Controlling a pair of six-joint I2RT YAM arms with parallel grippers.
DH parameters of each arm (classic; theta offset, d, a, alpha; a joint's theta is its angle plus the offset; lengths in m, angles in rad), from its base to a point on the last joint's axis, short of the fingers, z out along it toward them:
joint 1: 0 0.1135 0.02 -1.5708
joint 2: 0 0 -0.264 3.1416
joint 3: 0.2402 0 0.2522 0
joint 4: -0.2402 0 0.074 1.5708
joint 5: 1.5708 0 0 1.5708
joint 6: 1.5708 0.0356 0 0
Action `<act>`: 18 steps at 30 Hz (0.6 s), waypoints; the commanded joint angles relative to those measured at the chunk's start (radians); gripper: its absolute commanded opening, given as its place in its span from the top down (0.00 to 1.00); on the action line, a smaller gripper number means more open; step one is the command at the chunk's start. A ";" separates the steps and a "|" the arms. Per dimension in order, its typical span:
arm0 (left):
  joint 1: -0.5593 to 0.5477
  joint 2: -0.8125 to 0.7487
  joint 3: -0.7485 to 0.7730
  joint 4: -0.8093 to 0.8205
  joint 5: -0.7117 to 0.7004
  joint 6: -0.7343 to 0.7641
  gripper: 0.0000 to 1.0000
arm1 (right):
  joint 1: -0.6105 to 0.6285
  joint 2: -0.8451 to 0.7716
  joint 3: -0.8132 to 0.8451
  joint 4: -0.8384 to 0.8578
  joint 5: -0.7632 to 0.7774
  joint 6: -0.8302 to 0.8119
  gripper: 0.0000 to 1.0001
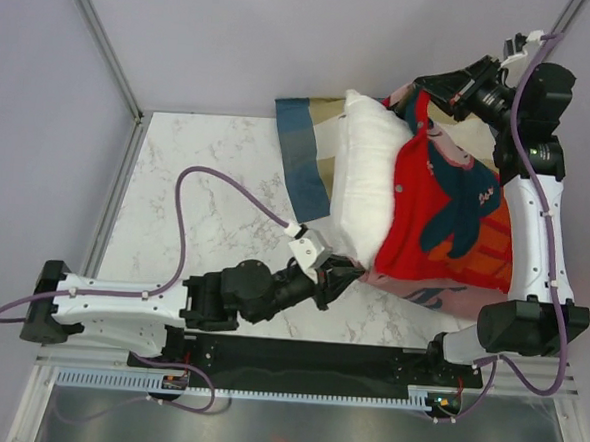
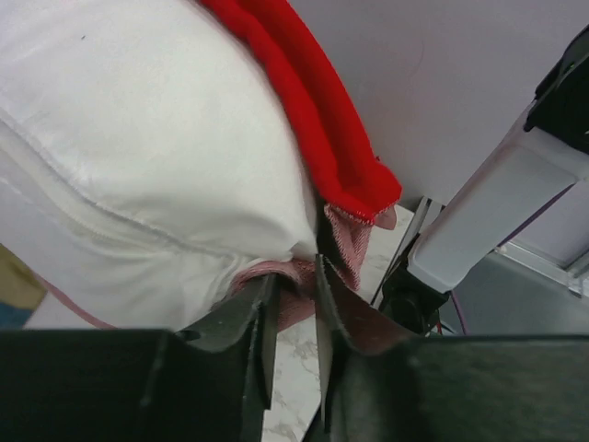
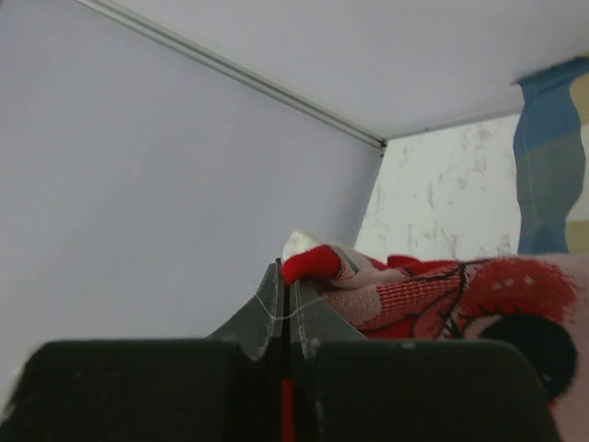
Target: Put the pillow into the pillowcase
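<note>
The plump white pillow (image 1: 368,175) lies partly inside the red printed pillowcase (image 1: 446,205), its left half sticking out. My left gripper (image 1: 340,272) is at the pillowcase's near corner. In the left wrist view its jaws (image 2: 294,276) stand slightly open, with the dull pink inside of the pillowcase (image 2: 293,299) lying loose between the tips, under the pillow (image 2: 156,138) and the red hem (image 2: 322,120). My right gripper (image 1: 423,92) is raised at the far right. It is shut (image 3: 286,267) on the pillowcase's far corner (image 3: 414,295), and red cloth shows between the jaws.
A blue, tan and cream checked cloth (image 1: 305,146) lies under the white pillow, at the back of the marble table (image 1: 208,176). Its blue edge (image 3: 548,157) shows in the right wrist view. Grey walls stand close behind and to the right.
</note>
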 commanded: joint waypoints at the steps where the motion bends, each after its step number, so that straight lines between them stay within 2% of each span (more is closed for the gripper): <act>1: -0.003 -0.167 -0.140 -0.062 -0.088 -0.157 0.68 | 0.014 -0.104 -0.091 0.026 0.034 -0.156 1.00; 2: -0.003 -0.255 -0.173 -0.089 -0.124 -0.173 0.63 | 0.012 -0.118 -0.113 0.026 0.033 -0.185 1.00; 3: -0.002 -0.299 -0.228 -0.118 -0.135 -0.202 0.53 | 0.012 -0.131 -0.155 0.024 0.033 -0.193 1.00; 6: -0.003 -0.492 -0.293 -0.245 -0.183 -0.250 0.36 | -0.008 -0.179 -0.197 0.029 0.019 -0.207 1.00; 9: -0.003 -0.654 -0.305 -0.374 -0.235 -0.267 0.32 | -0.028 -0.204 -0.190 0.041 -0.025 -0.190 1.00; 12: -0.003 -0.773 -0.285 -0.478 -0.350 -0.277 0.26 | -0.040 -0.217 -0.164 0.074 -0.064 -0.161 1.00; 15: -0.003 -0.793 -0.250 -0.563 -0.509 -0.293 0.20 | -0.043 -0.233 -0.118 0.090 -0.099 -0.139 1.00; 18: -0.002 -0.755 -0.229 -0.566 -0.622 -0.276 0.13 | -0.045 -0.251 -0.084 0.122 -0.124 -0.112 1.00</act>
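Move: The pillowcase's near rim is right at the left fingertips, which are only slightly parted. From the left hand, the pillow's middle is about 15 cm ahead, 3 cm right and 4 cm lower; the pillowcase's middle is roughly 10 cm ahead, 17 cm right and 10 cm lower. From the right hand, the pillow is some 14 cm back, 4 cm left and 17 cm below, and the pillowcase's middle about 20 cm back, 12 cm right and 23 cm below. Open the left gripper wide to let go of the pillowcase's near rim, and draw it about 22 cm left, away from the pillow, dipping 5 cm and coming most of the way back up. Swing its fingers counter-clockwise some 25 degrees late on. Keep the right gripper shut on the far rim, bringing it back 5 cm while it sinks 5 cm, then climbs partway. ##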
